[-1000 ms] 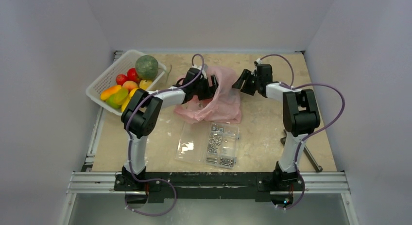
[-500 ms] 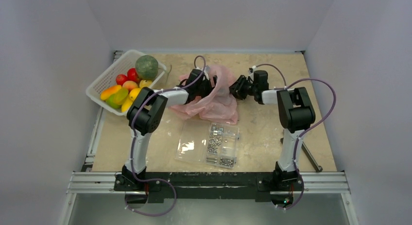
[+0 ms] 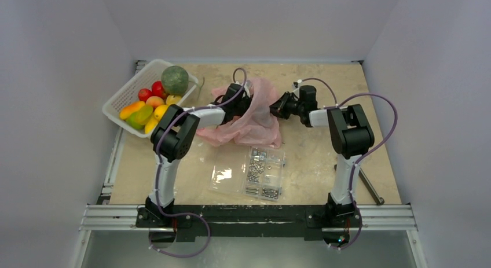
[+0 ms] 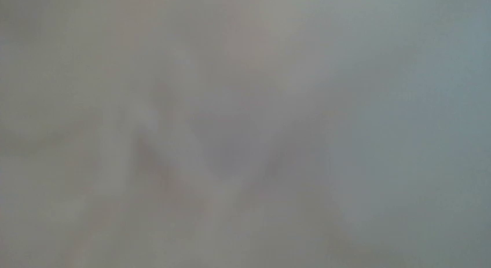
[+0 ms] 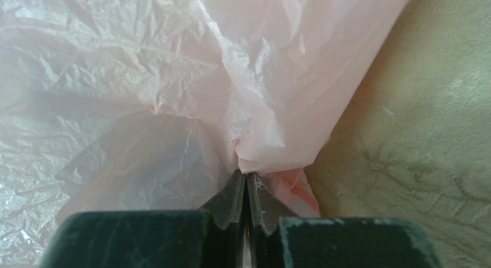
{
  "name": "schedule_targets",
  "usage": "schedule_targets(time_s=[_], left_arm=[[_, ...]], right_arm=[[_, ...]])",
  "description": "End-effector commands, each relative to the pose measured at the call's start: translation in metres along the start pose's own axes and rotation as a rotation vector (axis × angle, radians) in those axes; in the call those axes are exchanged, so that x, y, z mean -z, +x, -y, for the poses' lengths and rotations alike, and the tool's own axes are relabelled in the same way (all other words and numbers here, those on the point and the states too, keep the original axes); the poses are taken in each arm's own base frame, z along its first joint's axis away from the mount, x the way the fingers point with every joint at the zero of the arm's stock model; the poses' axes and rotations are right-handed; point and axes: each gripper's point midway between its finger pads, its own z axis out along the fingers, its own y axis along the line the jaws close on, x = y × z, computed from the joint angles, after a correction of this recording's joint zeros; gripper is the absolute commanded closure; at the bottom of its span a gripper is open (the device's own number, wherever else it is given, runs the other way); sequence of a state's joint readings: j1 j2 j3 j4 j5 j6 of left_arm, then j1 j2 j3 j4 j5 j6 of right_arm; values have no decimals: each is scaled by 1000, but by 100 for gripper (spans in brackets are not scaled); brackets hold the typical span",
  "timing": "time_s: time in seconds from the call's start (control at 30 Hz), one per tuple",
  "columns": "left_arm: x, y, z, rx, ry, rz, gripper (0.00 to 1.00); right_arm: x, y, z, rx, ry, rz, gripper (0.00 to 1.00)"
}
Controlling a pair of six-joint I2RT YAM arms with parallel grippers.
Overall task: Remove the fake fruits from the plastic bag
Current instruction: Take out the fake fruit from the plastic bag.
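Observation:
The pink plastic bag [image 3: 257,122] lies crumpled mid-table. My right gripper [image 5: 246,176] is shut on a pinched fold of its right edge, and in the top view the right gripper [image 3: 278,107] sits against the bag's right side. My left gripper [image 3: 243,104] is pushed into the bag from the left, with its fingers hidden by film. The left wrist view is only a grey-pink blur. Fake fruits fill a white basket [image 3: 116,101] at the far left: a grey-green melon [image 3: 175,80], red ones [image 3: 151,91] and yellow and orange ones [image 3: 139,113]. No fruit shows inside the bag.
A flat clear case of metal screws [image 3: 255,171] lies just in front of the bag. A dark metal tool [image 3: 370,190] rests near the table's right front edge. Bare tabletop [image 5: 428,123] shows right of the bag.
My right gripper has moved left to the bag and shut on its edge. The left gripper has pushed deeper into the bag, and the bag has bunched up between the two.

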State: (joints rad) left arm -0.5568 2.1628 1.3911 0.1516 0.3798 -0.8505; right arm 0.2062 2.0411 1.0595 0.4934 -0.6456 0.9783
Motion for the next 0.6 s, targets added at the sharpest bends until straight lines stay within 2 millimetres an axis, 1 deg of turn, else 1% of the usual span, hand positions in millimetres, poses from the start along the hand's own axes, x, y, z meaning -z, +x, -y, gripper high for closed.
schedule_targets(time_s=[0.0, 0.1, 0.2, 0.23, 0.33, 0.4, 0.57], left_arm=[[36, -24, 11, -113, -30, 67, 82], [59, -30, 8, -163, -82, 85, 90], [84, -30, 5, -213, -135, 88, 91], [94, -33, 7, -233, -152, 100, 92], [115, -34, 6, -282, -203, 114, 95], [125, -33, 6, -295, -216, 119, 99], [153, -35, 19, -330, -215, 153, 100]], right_arm=[[9, -25, -19, 122, 27, 45, 100], [11, -42, -14, 187, 102, 93, 100], [14, -59, -9, 242, 172, 143, 100], [15, -66, -6, 261, 200, 165, 100], [19, -82, 1, 319, 278, 205, 100], [24, -91, 4, 361, 325, 225, 100], [32, -105, 4, 463, 397, 237, 100]])
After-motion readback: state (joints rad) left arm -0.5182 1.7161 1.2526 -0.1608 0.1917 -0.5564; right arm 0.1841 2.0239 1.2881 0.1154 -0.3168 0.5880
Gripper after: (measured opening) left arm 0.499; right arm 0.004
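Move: The dark green fake avocado is already between the left fingers, hidden inside the plastic bag. Its place, the white basket, lies about 44 cm to the left and 6 cm ahead, with the watermelon in it some 36 cm left and 12 cm ahead; the bag's middle is some 6 cm left, the parts box about 24 cm back and 5 cm left. From the right hand, already pinching the bag's edge, the bag's middle lies some 11 cm left and 2 cm back. The fake avocado comes up out of the plastic bag in the left hand's unchanged grip, going first left and then ever more steeply up, about 9 cm each way and slightly back, towards the basket. Against this the right hand keeps its pinch on the bag's edge and draws it forward and to the right, nearly 6 cm each, its fingers tipping more steeply down and swinging forward by some 25 degrees in all. ##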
